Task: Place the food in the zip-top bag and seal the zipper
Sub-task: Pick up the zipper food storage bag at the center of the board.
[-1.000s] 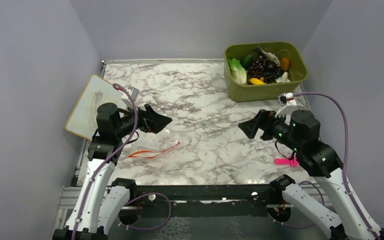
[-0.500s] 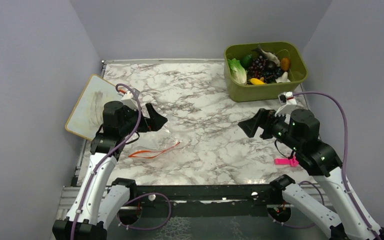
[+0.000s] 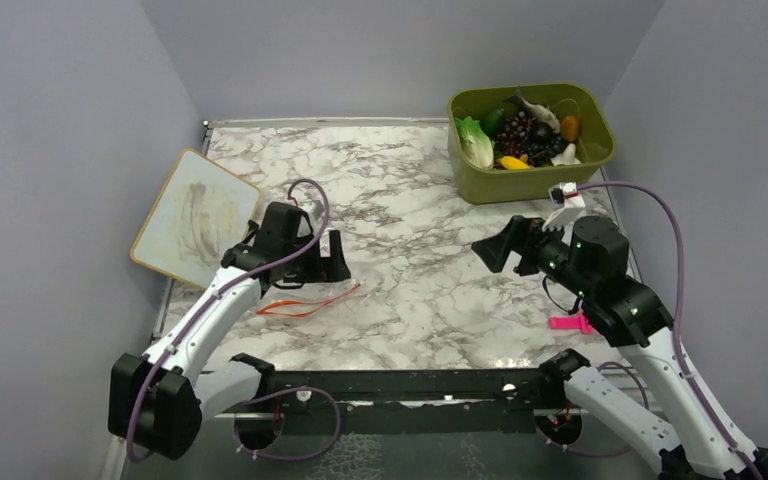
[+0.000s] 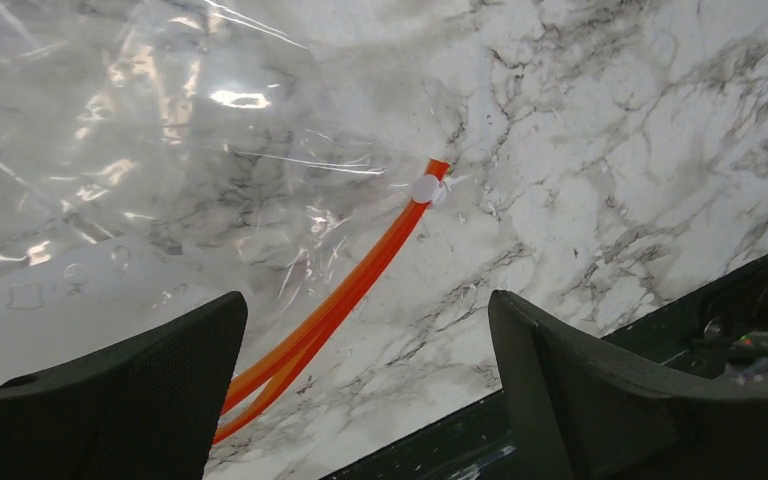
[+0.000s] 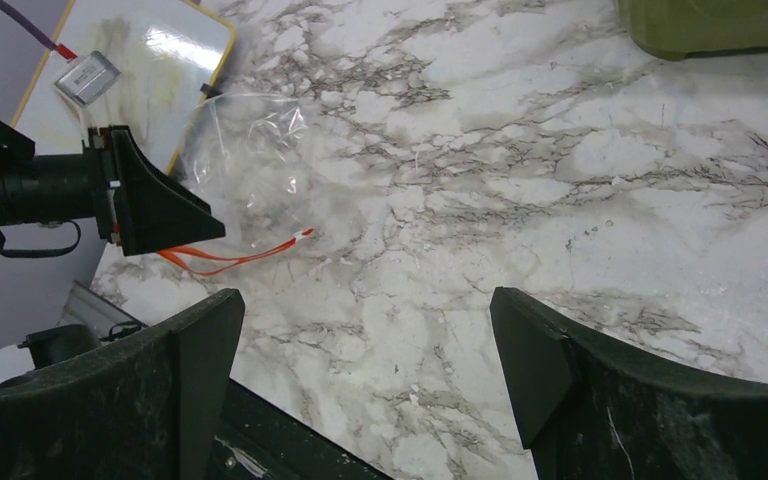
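The zip-top bag (image 3: 295, 285) lies flat and clear on the marble at the near left, its orange-red zipper (image 3: 310, 303) along the near edge. My left gripper (image 3: 331, 258) hangs open just above the bag's right end. In the left wrist view the zipper (image 4: 352, 290) runs between the spread fingers of the left gripper (image 4: 363, 312), which hold nothing. The food sits in the olive bin (image 3: 530, 186) at the back right: lettuce (image 3: 476, 142), grapes (image 3: 525, 135), fish (image 3: 535, 105). My right gripper (image 3: 498, 252) is open and empty over the middle-right marble, facing the bag (image 5: 260, 165).
A white board (image 3: 195, 212) with a yellow rim lies at the left edge, partly off the marble. A small pink clip (image 3: 570, 322) rests near the right arm. Grey walls close in on three sides. The table's dark front rail (image 3: 400, 382) runs along the near edge.
My left arm has come down, bringing its open gripper over the bag's right end. The right gripper has shifted only slightly. The bag has not moved.
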`<state>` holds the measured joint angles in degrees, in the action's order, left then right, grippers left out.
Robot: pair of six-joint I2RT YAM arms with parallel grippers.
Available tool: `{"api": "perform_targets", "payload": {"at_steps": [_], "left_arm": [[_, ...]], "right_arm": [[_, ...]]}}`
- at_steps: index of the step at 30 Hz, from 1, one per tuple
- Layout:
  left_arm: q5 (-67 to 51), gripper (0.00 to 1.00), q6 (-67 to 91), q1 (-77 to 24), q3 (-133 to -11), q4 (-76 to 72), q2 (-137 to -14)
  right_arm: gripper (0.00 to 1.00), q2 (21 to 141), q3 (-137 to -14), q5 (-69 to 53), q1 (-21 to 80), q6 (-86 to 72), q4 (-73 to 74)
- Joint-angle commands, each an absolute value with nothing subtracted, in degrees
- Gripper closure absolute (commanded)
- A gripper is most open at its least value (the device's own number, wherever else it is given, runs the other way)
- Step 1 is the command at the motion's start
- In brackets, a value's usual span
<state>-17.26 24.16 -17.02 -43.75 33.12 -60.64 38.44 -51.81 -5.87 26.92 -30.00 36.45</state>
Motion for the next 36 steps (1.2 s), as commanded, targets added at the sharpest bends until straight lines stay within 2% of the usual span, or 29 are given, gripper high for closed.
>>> {"api": "perform_targets", "payload": {"at_steps": [1,6,12,15,21,25,27,33,36], "left_arm": [[-9.8,0.09,24.6,-24.5,-46.7,34.2,-64.7],[-4.1,0.17,23.5,-31.5,-48.1,34.2,-70.9],[5.1,0.18,22.3,-39.2,-50.0,33.4,-77.8],[8.4,0.25,21.3,-41.4,-50.5,32.2,-80.9],[9.1,0.49,19.9,-44.7,-51.1,29.5,-84.5],[9.6,0.87,19.9,-46.4,-52.4,29.5,-84.6],[9.3,1.00,20.2,-46.9,-53.3,29.9,-83.4],[8.1,1.00,23.3,-47.3,-56.4,31.3,-75.5],[9.6,1.00,25.6,-47.3,-57.0,31.2,-70.2]], "right_arm": [[0.05,39.2,-51.5,-5.9,26.7,-30.5,35.4],[0.05,38.2,-51.3,-4.7,26.7,-29.8,35.4],[0.05,35.7,-49.4,-4.5,26.7,-29.5,33.7],[0.05,35.5,-49.1,-4.1,26.7,-29.4,33.8],[0.05,36.6,-50.0,-2.0,26.7,-28.7,35.7],[0.05,36.1,-49.9,-2.1,26.7,-28.7,35.9],[0.05,35.7,-49.5,-2.3,26.7,-28.6,35.8],[0.06,35.8,-48.9,-5.1,26.7,-28.6,36.1],[0.07,35.2,-47.7,-11.7,26.7,-27.2,32.2]]}}
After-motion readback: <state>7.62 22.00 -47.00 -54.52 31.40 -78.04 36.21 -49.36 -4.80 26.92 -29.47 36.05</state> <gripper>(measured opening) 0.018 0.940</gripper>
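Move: The bag's slider end, the right-hand end of its orange zipper, lies about 7 cm to the left hand's right, 2 cm back and 9 cm below. At the same level, the clear bag body is centred about 5 cm to that hand's left and 4 cm ahead; the zipper's far end is some 21 cm left and 10 cm back. The white board is centred roughly 36 cm left and 15 cm ahead. From the right hand, the slider end is about 28 cm left, 2 cm ahead and 22 cm below. Onto the zipper's slider end the left hand sinks about 8 cm while going some 6 cm right and slightly back, rolling nearly 30 degrees so the fingers point more steeply down and turning clockwise. Its wide-open fingers shut fully, pinching the orange strip just beside the slider, then carry it up about 6 cm and a little farther right. ##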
